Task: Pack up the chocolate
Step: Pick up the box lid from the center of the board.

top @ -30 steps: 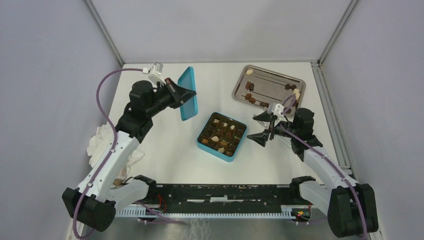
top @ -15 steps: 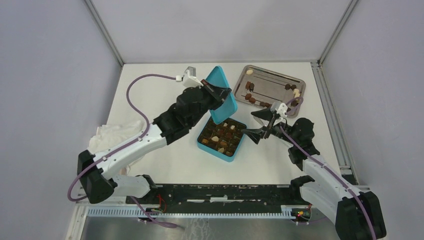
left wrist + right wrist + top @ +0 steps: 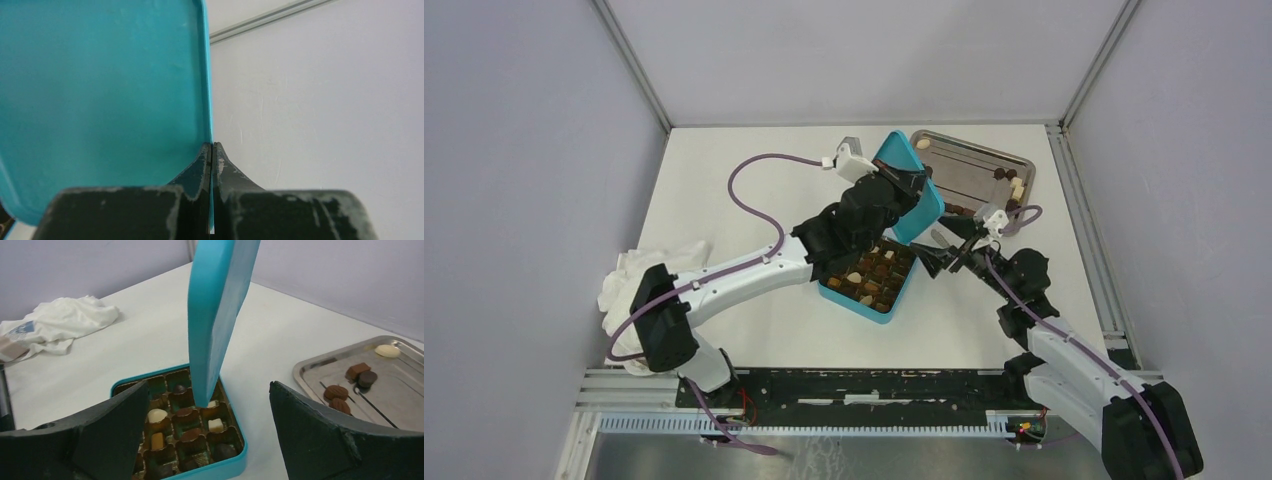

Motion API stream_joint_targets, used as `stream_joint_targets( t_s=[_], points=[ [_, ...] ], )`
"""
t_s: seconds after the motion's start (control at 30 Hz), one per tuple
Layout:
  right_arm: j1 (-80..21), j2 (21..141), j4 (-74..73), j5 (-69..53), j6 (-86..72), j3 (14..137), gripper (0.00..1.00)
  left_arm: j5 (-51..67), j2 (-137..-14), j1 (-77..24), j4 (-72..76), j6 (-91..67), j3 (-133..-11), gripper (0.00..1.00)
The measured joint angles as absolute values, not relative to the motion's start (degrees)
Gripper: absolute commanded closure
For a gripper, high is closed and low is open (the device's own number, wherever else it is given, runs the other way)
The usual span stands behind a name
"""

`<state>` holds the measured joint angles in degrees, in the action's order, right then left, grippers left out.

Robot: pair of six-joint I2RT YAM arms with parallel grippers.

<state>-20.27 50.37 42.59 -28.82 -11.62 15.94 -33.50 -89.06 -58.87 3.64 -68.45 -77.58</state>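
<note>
The chocolate [image 3: 157, 415] sits as small brown and cream pieces in the gridded insert of the teal box [image 3: 871, 305] at mid-table. More chocolate pieces [image 3: 336, 391] lie on the metal tray [image 3: 969, 165]. My left gripper [image 3: 904, 182] is shut on the rim of the teal lid [image 3: 924, 215], which hangs on edge, tilted, over the box's far right corner. In the left wrist view the lid [image 3: 100, 95] fills the left side, its edge pinched at my left gripper [image 3: 212, 147]. My right gripper [image 3: 209, 385] stands open and empty just right of the box, facing the lid [image 3: 220, 315].
A crumpled white cloth [image 3: 639, 272] lies at the table's left edge beside the left arm. The tray [image 3: 320, 371] stands at the back right, close behind my right gripper [image 3: 934, 252]. Grey walls enclose the table on three sides.
My left arm has swung the lid from the back left across to above the box's far right corner. My right gripper has risen a little beside the box, still open.
</note>
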Motion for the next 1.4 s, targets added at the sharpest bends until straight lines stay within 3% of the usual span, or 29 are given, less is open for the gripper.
stream_joint_targets(
  t_s=[0.23,0.33,0.43,0.7,0.77,0.8,1.0,1.1,1.4],
  points=[
    [-22.09,49.91,47.66,-18.33,-8.36,14.22,0.07,-35.94,-92.38,-60.84,6.48,-71.72,-78.17,0.98],
    [-23.86,49.74,50.59,-14.28,-6.72,12.84,0.12,-36.27,-93.93,-61.3,7.35,-73.12,-78.48,0.98],
    [-24.91,50.02,52.36,-9.28,-4.64,12.05,0.27,-36.64,-95.0,-61.73,7.79,-73.97,-78.72,0.98],
    [-26.13,50.35,56.25,-4.25,-1.54,11.35,0.85,-37.34,-95.44,-62.87,9.37,-76.01,-78.91,0.98],
    [-26.15,50.3,56.55,-4.19,-1.48,11.33,0.95,-37.47,-95.44,-62.87,9.63,-76.12,-78.91,0.9],
    [-26.13,50.26,56.75,-3.81,-1.41,11.33,0.98,-37.43,-95.44,-62.87,9.69,-76.16,-78.91,0.8],
    [-25.76,49.74,56.45,-4.29,-1.61,11.33,1.0,-37.39,-94.67,-62.87,11.6,-76.58,-78.08,0.21],
    [-25.41,49.65,55.0,-6.26,-0.69,11.42,1.0,-37.39,-92.49,-62.87,12.56,-76.55,-75.33,0.02],
    [-22.33,49.58,41.91,-11.99,7.62,18.26,1.0,-36.56,-77.34,-62.87,11.49,-69.23,-63.48,0.0]
  ],
)
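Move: The blue lid hangs from my left fingers by its upper edge, its middle about 7 cm below them, 1 cm ahead and 2 cm to the left. From my open right hand, the lid's middle is roughly 9 cm ahead, 2 cm left and 5 cm up. The chocolate box lies level with my right hand, 10 cm left and 17 cm below; the tray is some 20 cm ahead, 11 cm right and 20 cm down. I carry the lid about 4 cm right with my left hand, dipping slightly, while my right hand shifts right and forward with a small rise, swinging some 20 degrees clockwise, and pinches the lid's near edge. Only then do I spread my left fingers wide and draw them off left and back; my right hand keeps its grip, rolling its left side down a little. ##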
